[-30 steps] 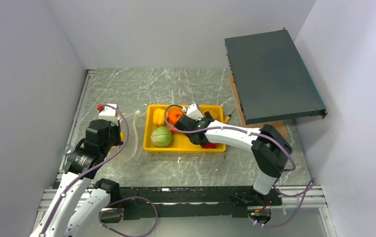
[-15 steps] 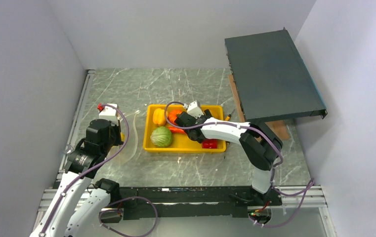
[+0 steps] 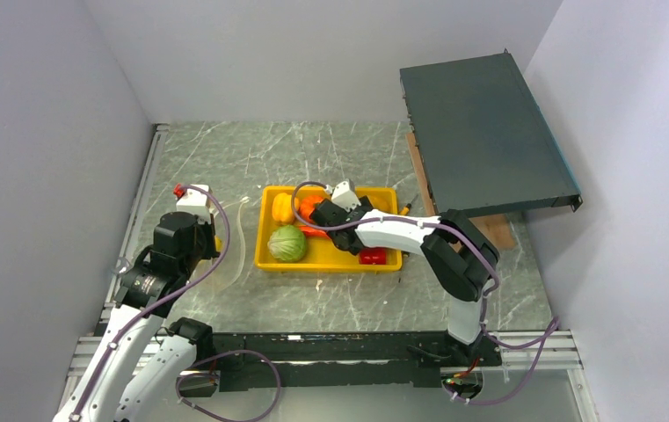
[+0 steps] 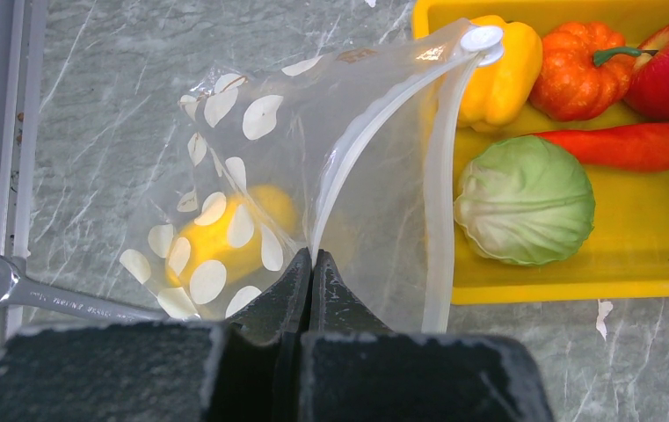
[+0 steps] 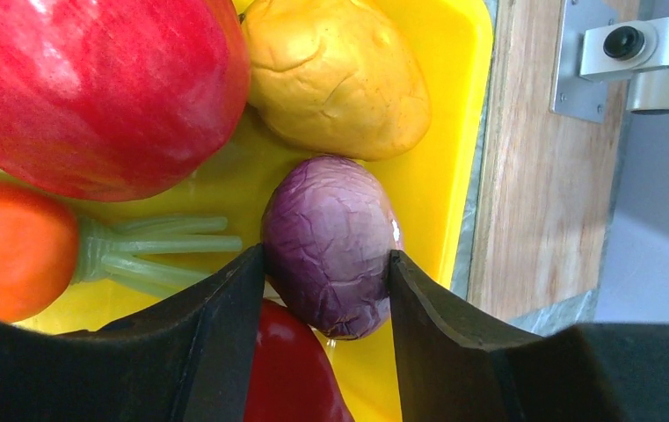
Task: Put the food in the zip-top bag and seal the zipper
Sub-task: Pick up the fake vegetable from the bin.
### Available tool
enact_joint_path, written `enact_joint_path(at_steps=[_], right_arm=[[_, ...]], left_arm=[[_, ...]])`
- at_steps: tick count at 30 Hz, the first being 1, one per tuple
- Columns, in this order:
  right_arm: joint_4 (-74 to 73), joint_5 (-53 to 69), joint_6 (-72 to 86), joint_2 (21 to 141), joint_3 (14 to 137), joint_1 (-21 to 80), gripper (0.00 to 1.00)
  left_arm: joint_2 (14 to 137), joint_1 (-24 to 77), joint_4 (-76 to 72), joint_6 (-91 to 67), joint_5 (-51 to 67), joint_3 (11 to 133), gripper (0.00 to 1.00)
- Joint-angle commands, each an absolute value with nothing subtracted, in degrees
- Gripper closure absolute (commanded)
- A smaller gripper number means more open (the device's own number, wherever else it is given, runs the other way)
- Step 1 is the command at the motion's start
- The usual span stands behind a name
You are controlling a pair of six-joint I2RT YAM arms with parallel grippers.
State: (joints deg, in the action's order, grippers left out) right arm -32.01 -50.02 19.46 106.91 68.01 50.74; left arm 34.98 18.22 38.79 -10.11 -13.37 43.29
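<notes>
My left gripper (image 4: pixel 312 259) is shut on the whitish zipper (image 4: pixel 436 176) edge of the clear dotted zip-top bag (image 4: pixel 251 158) and holds its mouth up beside the yellow tray (image 4: pixel 647 264). One yellow piece (image 4: pixel 216 246) lies inside the bag. In the tray are a yellow pepper (image 4: pixel 502 75), pumpkin (image 4: pixel 577 70), carrot (image 4: pixel 621 145) and cabbage (image 4: pixel 524 198). At the tray's right end my right gripper (image 5: pixel 326 257) is shut on the purple onion (image 5: pixel 330 242), both fingers touching it. A red apple (image 5: pixel 93 88), a yellow piece (image 5: pixel 339 75) and the red pepper (image 5: pixel 291 369) crowd around it.
A dark flat panel (image 3: pixel 484 132) leans over a wooden board (image 3: pixel 489 229) just right of the tray. A wrench (image 4: pixel 40 294) lies on the marble table left of the bag. White walls close in the left, back and right sides.
My right arm has shifted a little left over the tray and its jaws have narrowed onto the purple onion. The left arm and the bag have not moved.
</notes>
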Motion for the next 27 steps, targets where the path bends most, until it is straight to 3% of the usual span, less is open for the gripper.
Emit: enact_joint_path(at_steps=[1, 9, 17, 22, 27], right_arm=[[-31.4, -50.7, 20.2, 103.5, 66.5, 52.1, 0.64], [-30.4, -51.8, 18.9, 96.6, 67.2, 55.4, 0.8], [-22.9, -43.9, 18.6, 87.7, 65.1, 57.9, 0.9], [-12.4, -26.0, 21.5, 80.5, 60.9, 58.4, 1.0], [9.6, -7.3, 23.8, 73.7, 52.1, 60.8, 1.0]], left_arm=[[34.9, 18.4, 37.2, -9.4, -13.2, 43.6, 1.0], [35.1, 18.4, 37.5, -9.6, -13.2, 43.7, 1.0], [34.9, 18.4, 37.5, -9.8, -13.2, 43.7, 1.0], [34.9, 18.4, 37.5, -9.6, -13.3, 43.7, 1.0], [34.3, 18.4, 37.3, -9.6, -13.1, 43.5, 1.0]])
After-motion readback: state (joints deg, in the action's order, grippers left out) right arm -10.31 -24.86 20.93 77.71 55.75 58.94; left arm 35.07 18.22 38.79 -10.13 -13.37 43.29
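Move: Held already between the right fingers, the purple onion is due for the open bag mouth, about 28 cm to the left, 4 cm back and some 12 cm higher. The potato sits 6 cm ahead and 1 cm left, the red bell pepper 6 cm back and 1 cm left; the carrot's middle is level, 12 cm left, the cabbage 20 cm left and 4 cm back. From the left hand the mouth lies about 6 cm ahead, 4 cm right, at its height. Lifting the purple onion out from between the potato and the red bell pepper, the right hand rises, then swings ever faster to its left and drifts back, towards the bag mouth: about 11 cm each up and left, 6 cm back. On the way it rolls some 45 degrees, left side rising, and turns counter-clockwise, its pinch unchanged. The left hand stays shut on the bag's edge, holding it still. ##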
